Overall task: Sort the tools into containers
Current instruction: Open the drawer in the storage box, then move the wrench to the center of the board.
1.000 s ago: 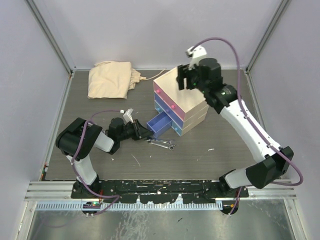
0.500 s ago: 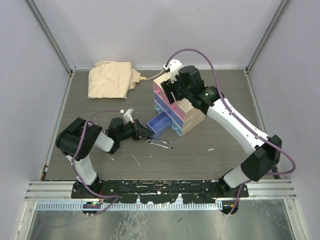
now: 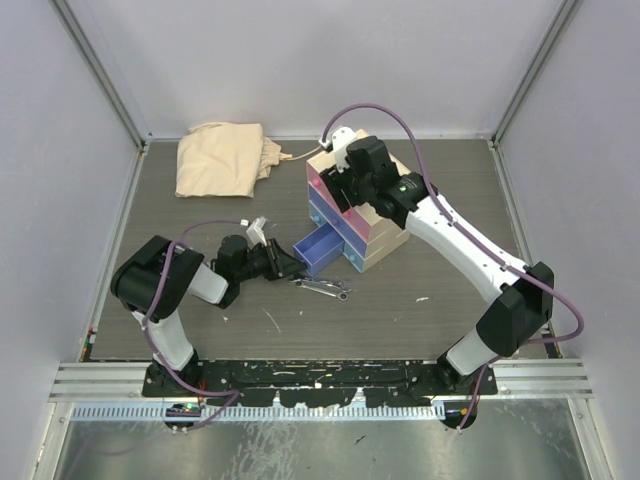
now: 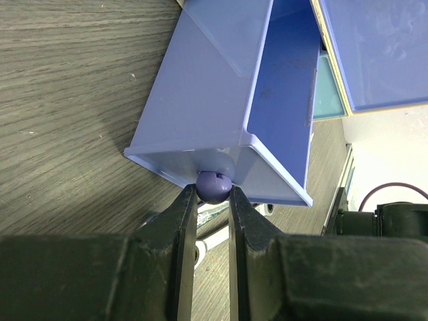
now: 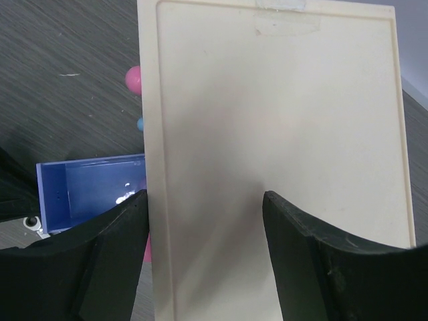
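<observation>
The cream chest (image 3: pixel 375 215) stands mid-table with its blue drawer (image 3: pixel 318 250) pulled out toward the left. My left gripper (image 3: pixel 287 265) is shut on that drawer's round blue knob (image 4: pixel 214 186), which is pinched between the two fingertips of the left gripper (image 4: pixel 214 195). Two silver spanners (image 3: pixel 323 288) lie on the table just in front of the open drawer. My right gripper (image 5: pixel 204 200) hangs open over the front edge of the chest top (image 5: pixel 274 127), holding nothing. One of its fingers is past that edge. A pink knob (image 5: pixel 133 79) and a light-blue knob (image 5: pixel 140 124) show below it.
A crumpled beige cloth (image 3: pixel 222 158) lies at the back left. The open drawer's inside (image 5: pixel 93 187) shows only small bright glints. Grey walls and metal posts close in the table on three sides.
The right arm has swung left and lower, from high above the chest to over its front edge. The left gripper has stayed on the knob and the drawer has not moved.
</observation>
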You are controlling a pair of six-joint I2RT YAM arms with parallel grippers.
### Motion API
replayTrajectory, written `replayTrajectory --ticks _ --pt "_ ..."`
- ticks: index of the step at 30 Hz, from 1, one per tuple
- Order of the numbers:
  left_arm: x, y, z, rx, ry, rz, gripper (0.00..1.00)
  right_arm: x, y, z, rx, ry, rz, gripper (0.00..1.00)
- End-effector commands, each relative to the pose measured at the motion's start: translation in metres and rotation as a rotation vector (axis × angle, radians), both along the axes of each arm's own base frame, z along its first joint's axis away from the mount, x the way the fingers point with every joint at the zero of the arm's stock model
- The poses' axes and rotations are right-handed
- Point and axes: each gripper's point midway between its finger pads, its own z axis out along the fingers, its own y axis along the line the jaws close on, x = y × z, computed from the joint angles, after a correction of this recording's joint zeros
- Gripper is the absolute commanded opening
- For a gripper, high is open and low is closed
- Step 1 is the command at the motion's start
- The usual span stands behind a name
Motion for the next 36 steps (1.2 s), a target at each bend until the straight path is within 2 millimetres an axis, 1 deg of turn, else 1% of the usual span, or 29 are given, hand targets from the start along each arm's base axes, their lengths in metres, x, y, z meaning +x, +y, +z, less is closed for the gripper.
replayTrajectory --ticks 1,6,13,16,18,21,24,27,30,31,32,34,35,36 --pt "-0.012 0.006 -0.007 0.045 0.01 -0.032 0.16 0.011 -0.014 0.009 -0.05 -0.057 -0.08 0.71" --pt "-0.02 0.012 -0.01 0.069 0.016 -0.034 0.16 0.014 -0.02 0.006 -0.077 -0.063 -0.112 0.7" --pt "-0.024 0.023 -0.007 0.089 0.011 -0.023 0.16 0.016 -0.024 0.001 -0.091 -0.055 -0.124 0.7" --pt "-0.024 0.024 -0.006 0.094 0.01 -0.025 0.2 0.016 -0.023 0.0 -0.085 -0.049 -0.122 0.7" --pt "-0.023 0.022 -0.001 0.085 0.005 -0.029 0.22 0.014 -0.019 0.003 -0.065 -0.051 -0.102 0.7" --pt "-0.02 0.02 0.013 0.064 -0.021 -0.032 0.24 0.012 -0.012 0.014 -0.02 -0.068 -0.072 0.7" --pt "-0.017 0.02 0.029 0.065 -0.049 -0.026 0.27 0.006 -0.008 0.036 0.04 -0.107 -0.04 0.71" --pt "-0.015 0.025 0.047 0.089 -0.089 -0.004 0.31 -0.004 -0.001 0.059 0.118 -0.147 0.01 0.71" --pt "-0.014 0.038 0.06 0.148 -0.101 0.046 0.34 -0.017 0.002 0.076 0.178 -0.174 0.061 0.71" --pt "-0.013 0.044 0.071 0.165 -0.13 0.073 0.4 -0.022 0.003 0.08 0.191 -0.176 0.08 0.71" --pt "-0.012 0.051 0.076 0.192 -0.135 0.103 0.43 -0.028 0.003 0.081 0.2 -0.177 0.093 0.71" --pt "-0.008 0.067 0.087 0.247 -0.152 0.171 0.47 -0.04 0.005 0.085 0.213 -0.176 0.117 0.71" --pt "-0.009 0.074 0.094 0.262 -0.165 0.199 0.48 -0.05 0.01 0.087 0.214 -0.178 0.141 0.71" --pt "-0.009 0.082 0.098 0.279 -0.166 0.223 0.5 -0.061 0.017 0.086 0.211 -0.174 0.165 0.71"
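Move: Between the left hand's pads, at practically no offset, sits the purple knob of the open bottom drawer. From that hand the storage box's middle lies about 11 cm ahead, 12 cm right and 6 cm above, and the wrenches about 4 cm back, 4 cm right and 4 cm below. From the right hand, at the box's upper front edge, the box's middle is roughly 4 cm ahead, 5 cm right and 11 cm below; the knob is 7 cm back, 8 cm left and 20 cm below. Drawing on the still-pinched knob, the left hand goes back and left, away from the box, about 3 cm in all; its fingers then open and come free of the knob, and it rises some 10 cm, still drifting left. The right hand stays nearly still, seems to rest on the box's top front edge, then lifts about 5 cm and backs off 3 cm. ##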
